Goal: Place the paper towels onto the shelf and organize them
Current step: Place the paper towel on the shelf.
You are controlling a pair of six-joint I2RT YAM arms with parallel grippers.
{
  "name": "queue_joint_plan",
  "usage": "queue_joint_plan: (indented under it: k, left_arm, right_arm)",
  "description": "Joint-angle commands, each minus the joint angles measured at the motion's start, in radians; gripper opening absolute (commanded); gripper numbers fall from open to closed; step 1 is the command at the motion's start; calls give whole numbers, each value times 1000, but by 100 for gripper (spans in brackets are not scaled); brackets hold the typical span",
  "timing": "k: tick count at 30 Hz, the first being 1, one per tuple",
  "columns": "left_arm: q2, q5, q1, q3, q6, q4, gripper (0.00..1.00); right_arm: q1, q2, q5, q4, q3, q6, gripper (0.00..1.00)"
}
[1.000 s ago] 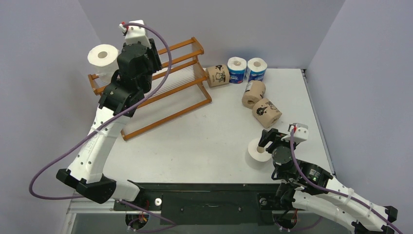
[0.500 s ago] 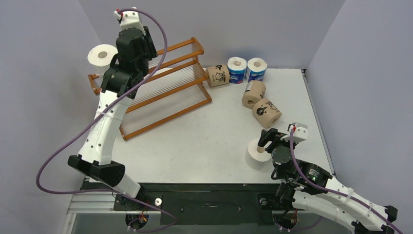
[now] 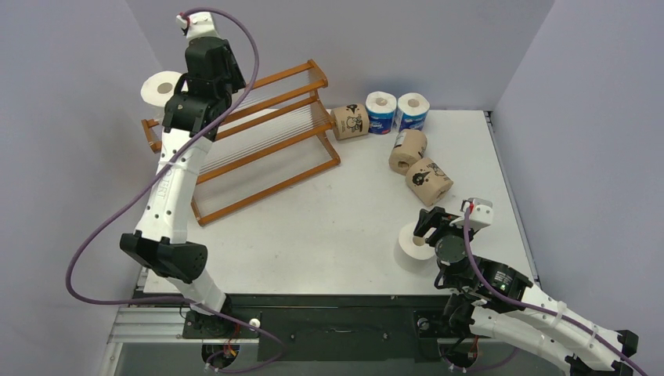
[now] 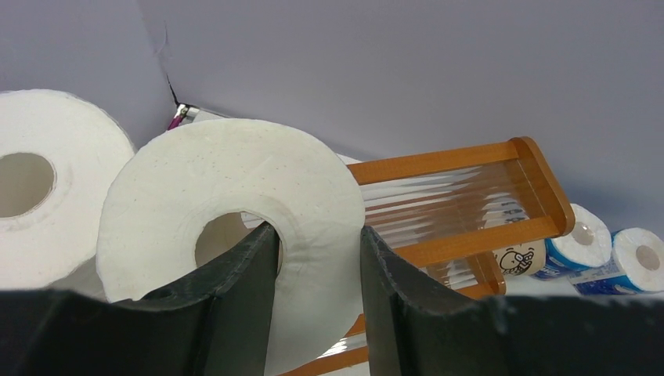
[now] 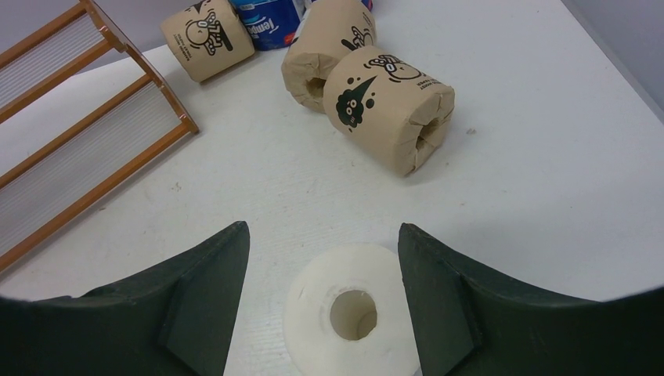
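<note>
My left gripper (image 4: 317, 231) is shut on a plain white paper towel roll (image 4: 235, 196), one finger inside its core and the other outside its wall. It hangs above the left end of the orange-brown shelf (image 3: 266, 192), beside another white roll (image 3: 160, 88) on the top tier. My right gripper (image 5: 322, 231) is open, its fingers above a white roll (image 5: 352, 313) that stands upright on the table (image 3: 313, 227), apart from it. In the top view my arm hides the held roll.
Three brown printed rolls (image 3: 350, 122) (image 3: 408, 150) (image 3: 428, 181) lie on the table right of the shelf. Two blue-and-white rolls (image 3: 381, 112) (image 3: 413, 110) stand at the back wall. Walls close in on three sides.
My left arm has swung back and to the left with its roll, nearer the roll on the top tier. The right arm has not moved.
</note>
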Motion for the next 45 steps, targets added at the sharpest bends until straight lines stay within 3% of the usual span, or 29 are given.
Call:
queue_joint_plan:
  k: [1, 22, 26, 28, 32, 45]
  left_arm:
    - [12, 29, 35, 79, -31, 46, 22]
    - [131, 38, 50, 170, -50, -32, 26]
    - [143, 34, 49, 182, -52, -45, 34]
    - [147, 33, 49, 187, -54, -51, 46]
    - [148, 31, 50, 187, -54, -53, 57]
    - [149, 25, 48, 179, -51, -50, 69]
  right_arm:
    - [-5, 6, 4, 23, -5, -1, 65]
    - [-6, -14, 6, 26, -22, -2, 65]
    - [-7, -16, 5, 26, -23, -3, 65]
    - [-7, -16, 5, 26, -23, -2, 65]
    - [-7, -22, 5, 26, -26, -2, 65]
    - [-7, -32, 3, 25, -34, 1, 64]
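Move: The left hand already holds a white paper towel by the wall of its core. The free spot for it on the top shelf is about 5 cm ahead, 4 cm left and 8 cm below. The shelved paper towel stands roughly 15 cm left, 1 cm ahead and 8 cm below; the shelf's right end is some 19 cm right, 12 cm ahead and 10 cm below. From the idle right hand, that spot lies about 31 cm ahead, 48 cm left and 14 cm up. Forward and down, the left hand eases the held paper towel onto the top shelf beside the one already there, about 3.5 cm outward and 2.5 cm lower, slowing to a near stop. The fingers then open to nearly twice their gap and let go of the roll's wall, staying beside it, one still at the core. ##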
